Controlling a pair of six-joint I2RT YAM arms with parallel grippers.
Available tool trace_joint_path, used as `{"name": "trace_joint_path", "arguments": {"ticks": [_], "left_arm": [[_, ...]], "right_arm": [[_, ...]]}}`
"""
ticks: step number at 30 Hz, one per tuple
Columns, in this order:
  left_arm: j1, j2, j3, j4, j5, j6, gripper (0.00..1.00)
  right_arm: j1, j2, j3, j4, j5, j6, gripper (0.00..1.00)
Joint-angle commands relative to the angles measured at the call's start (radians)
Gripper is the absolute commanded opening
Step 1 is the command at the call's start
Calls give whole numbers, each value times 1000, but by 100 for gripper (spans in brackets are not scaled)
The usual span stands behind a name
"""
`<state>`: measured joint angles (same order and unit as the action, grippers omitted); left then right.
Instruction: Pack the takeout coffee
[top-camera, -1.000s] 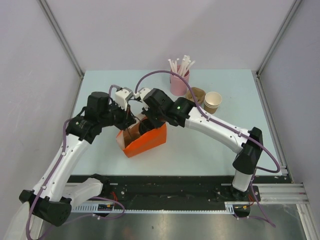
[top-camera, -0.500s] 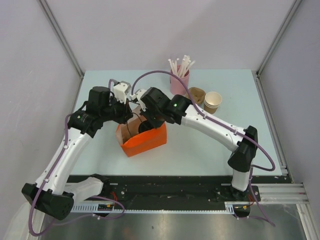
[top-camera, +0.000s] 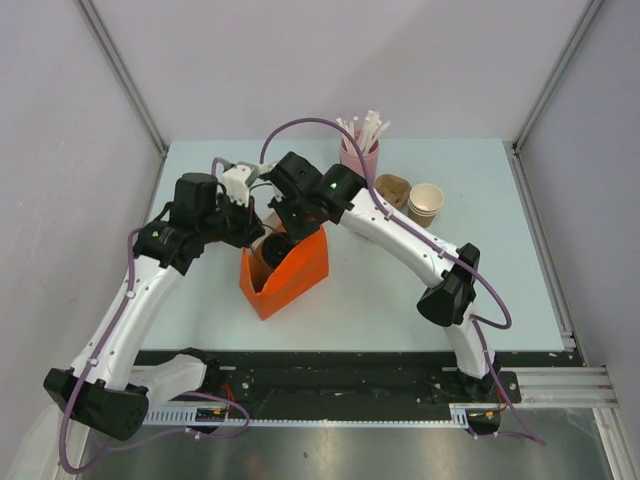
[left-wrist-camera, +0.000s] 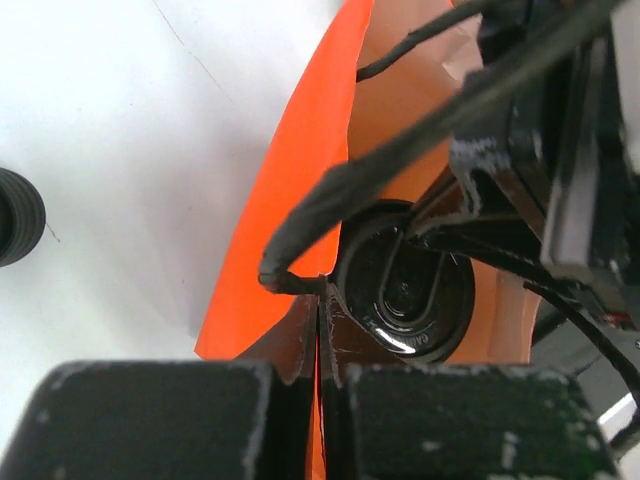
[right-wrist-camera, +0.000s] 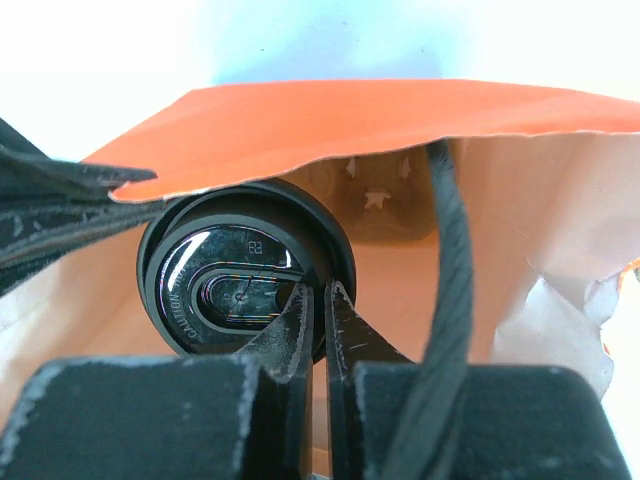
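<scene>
The takeout coffee (top-camera: 274, 246) sits inside the open orange paper bag (top-camera: 292, 272), showing only its round black lid (right-wrist-camera: 225, 285). My right gripper (right-wrist-camera: 322, 292) reaches into the bag mouth, shut with both fingertips together above the lid's edge. The left gripper (left-wrist-camera: 321, 290) is shut on the bag's near top edge (left-wrist-camera: 290, 200), holding the mouth apart, with the lid (left-wrist-camera: 405, 295) just beyond its tips. In the top view both grippers meet over the bag's far end, left gripper (top-camera: 256, 222) beside right gripper (top-camera: 283, 228). The cup's brown body is hidden.
A pink cup of white straws (top-camera: 358, 166) stands at the back of the table. To its right are a brown pulp cup carrier (top-camera: 392, 190) and stacked pale-rimmed paper cups (top-camera: 426, 203). The bag's dark cord handle hangs across the bag mouth.
The right arm has swung left and further over the bag with the coffee. The bag has turned, its near end swinging toward the front of the table. The left gripper keeps its hold on the edge.
</scene>
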<state>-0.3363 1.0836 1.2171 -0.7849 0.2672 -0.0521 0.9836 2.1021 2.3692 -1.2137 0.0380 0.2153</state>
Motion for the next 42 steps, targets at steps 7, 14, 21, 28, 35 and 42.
{"name": "trace_joint_path", "arguments": {"ticks": [7,14,21,28,35,42], "left_arm": [[-7,-22,-16,-16,98,32,0],[-7,-22,-24,-16,98,57,0],[-6,-22,-21,-16,98,66,1],[28,-14,-2,-16,-17,0,0],[29,-1,10,-14,-74,3,0],[29,1,19,-14,-33,3,0]], "right_arm": [[-28,47,64,115,-26,36,0],[4,27,10,223,-27,-96,0],[-22,-7,-137,255,-66,-86,0],[-17,-98,-249,207,-52,-148,0],[-10,-157,-357,191,-63,-155,0],[-5,-91,-337,123,-52,-133,0]]}}
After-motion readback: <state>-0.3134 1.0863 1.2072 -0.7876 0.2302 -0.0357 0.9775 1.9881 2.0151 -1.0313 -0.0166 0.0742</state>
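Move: The right hand already grips the black-lidded coffee cup by the lid edge at the bag's mouth; the cup's middle hangs about 5 cm below it, some 3 cm left and 1 cm back. Its goal, the cup carrier on the bag's floor, lies roughly 3 cm ahead, 6 cm left and 14 cm down; the pinched bag rim is about 8 cm left, 2 cm back and 2 cm above. From the left hand, the carrier is about 5 cm ahead, 3 cm right and 16 cm down. Keeping its pinch on the lid edge, the right hand carries the coffee cup down about 5 cm into the bag, first easing some 2 cm forward and left, then, once low, swinging roughly 3 cm back and 4 cm right inside the mouth. The shut left hand goes on pinching the bag's handle and rim, nearly still, then draws them a centimetre or two to its left as the right hand swings back. ##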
